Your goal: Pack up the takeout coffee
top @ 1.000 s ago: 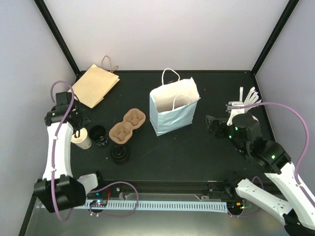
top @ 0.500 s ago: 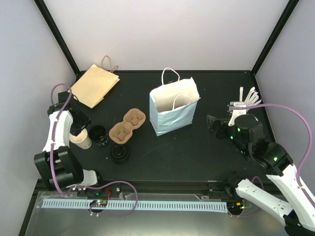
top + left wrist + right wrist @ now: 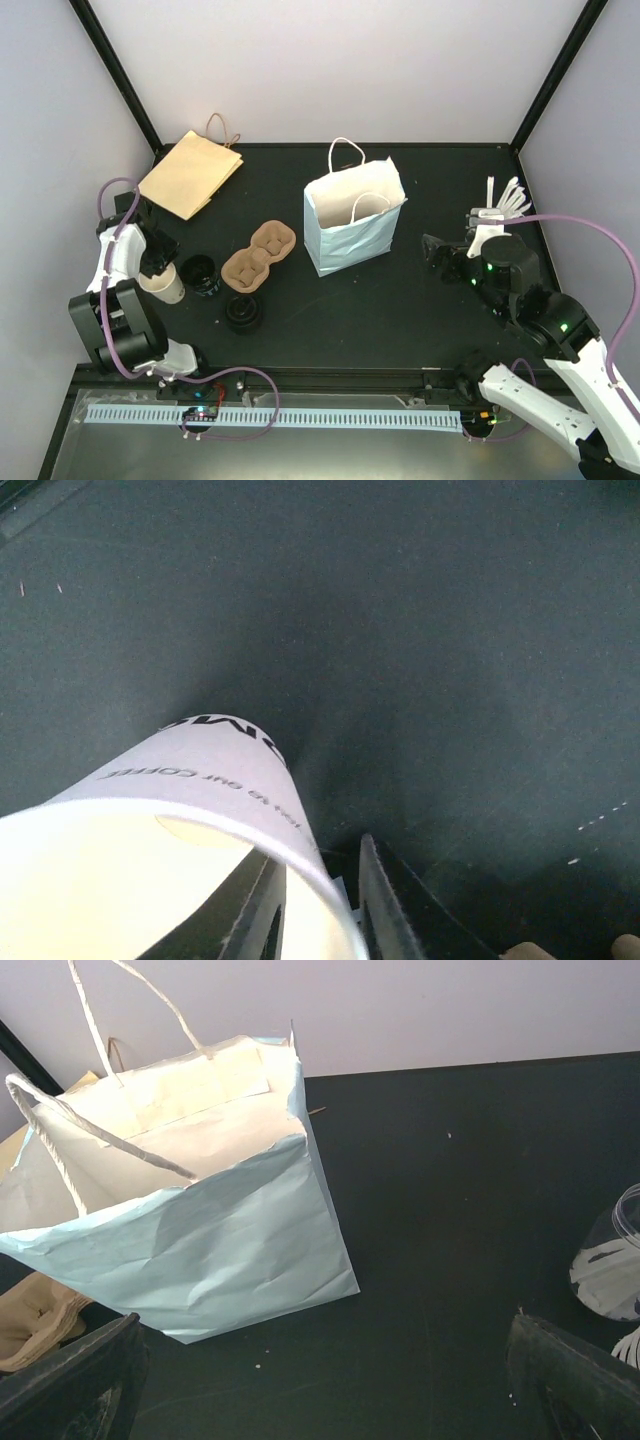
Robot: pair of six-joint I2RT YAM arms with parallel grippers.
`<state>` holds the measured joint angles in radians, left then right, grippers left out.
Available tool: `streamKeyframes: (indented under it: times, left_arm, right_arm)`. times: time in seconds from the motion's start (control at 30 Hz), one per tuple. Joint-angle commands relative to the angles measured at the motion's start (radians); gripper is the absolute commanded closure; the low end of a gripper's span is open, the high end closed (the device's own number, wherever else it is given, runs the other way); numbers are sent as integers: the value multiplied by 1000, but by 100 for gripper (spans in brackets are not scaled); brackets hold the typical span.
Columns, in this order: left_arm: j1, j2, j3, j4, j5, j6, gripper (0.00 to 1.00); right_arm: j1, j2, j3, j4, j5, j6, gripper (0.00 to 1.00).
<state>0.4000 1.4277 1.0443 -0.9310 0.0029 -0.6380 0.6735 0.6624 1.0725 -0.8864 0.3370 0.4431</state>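
Note:
A lidless white paper cup (image 3: 168, 285) (image 3: 200, 780) stands at the table's left, printed with small black lettering. My left gripper (image 3: 155, 262) (image 3: 315, 900) straddles its rim, one finger inside the cup and one outside. The jaws are narrow, and whether they pinch the wall does not show. A takeout coffee with a black lid is out of view. My right gripper (image 3: 435, 255) (image 3: 320, 1390) hovers wide open and empty, right of the light blue paper bag (image 3: 350, 225) (image 3: 200, 1220), which stands upright with its mouth open.
A brown pulp cup carrier (image 3: 258, 256) (image 3: 30, 1320) lies left of the blue bag. A pile of black lids (image 3: 243, 312) and another black round piece (image 3: 200, 275) sit near the cup. A flat brown bag (image 3: 190, 175) lies back left. White cutlery (image 3: 505, 195) lies far right.
The left arm has drawn toward the table's near-left side and lowered onto the white cup, and its jaws have narrowed around the rim. The right arm has barely moved.

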Motion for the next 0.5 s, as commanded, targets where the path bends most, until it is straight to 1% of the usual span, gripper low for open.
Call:
streamKeyframes:
  times: [0.0,0.1,0.13,0.27,0.4,0.47]
  left_arm:
    - [17,8,16,1,-19,-41,83]
    - [27,-17,24,-27,-49,-52,95]
    - [29,-29,27,-36,-57,-54,98]
    - [33,-90,67,-95,-122,-46,98]
    - [33,-166,150,-175,-178,-27,98]
    - [31,-208,197,-198,-181,-22,98]
  right_arm:
    - [-3,-14,4,3,6,-9,0]
    - [-3,-19,6,-1,10,-9,0]
    - [-3,-21,5,-3,11,-9,0]
    - [-4,-21,8,-8,10,-10,0]
    - [-5,-21,12,-9,9,-10,0]
    - [-3,-19,14,-9,5,-9,0]
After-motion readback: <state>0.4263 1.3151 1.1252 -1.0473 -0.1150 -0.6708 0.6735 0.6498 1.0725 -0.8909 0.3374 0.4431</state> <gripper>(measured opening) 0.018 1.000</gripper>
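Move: The left hand is already down at the white cup with the near-shut fingers straddling its forward wall; the cup's middle is about 4 cm back, level sideways and 4 cm below. The black cup stands some 8 cm to the right and 2 cm back, the cup carrier about 21 cm right and 3 cm ahead, the black lid 18 cm right and 9 cm back. From the right hand the white cup is roughly 62 cm left, 3 cm ahead and 26 cm below. The left hand holds almost still while its fingers close the last of their gap, pinching the forward wall of the white cup at the rim, one finger inside and one outside. It then draws about 2 cm back and 2 cm left and climbs ever faster, about 5 cm up in all, keeping the pinch and tilting its left side up by some 5 to 10 degrees as it carries the cup away from the black cup. ##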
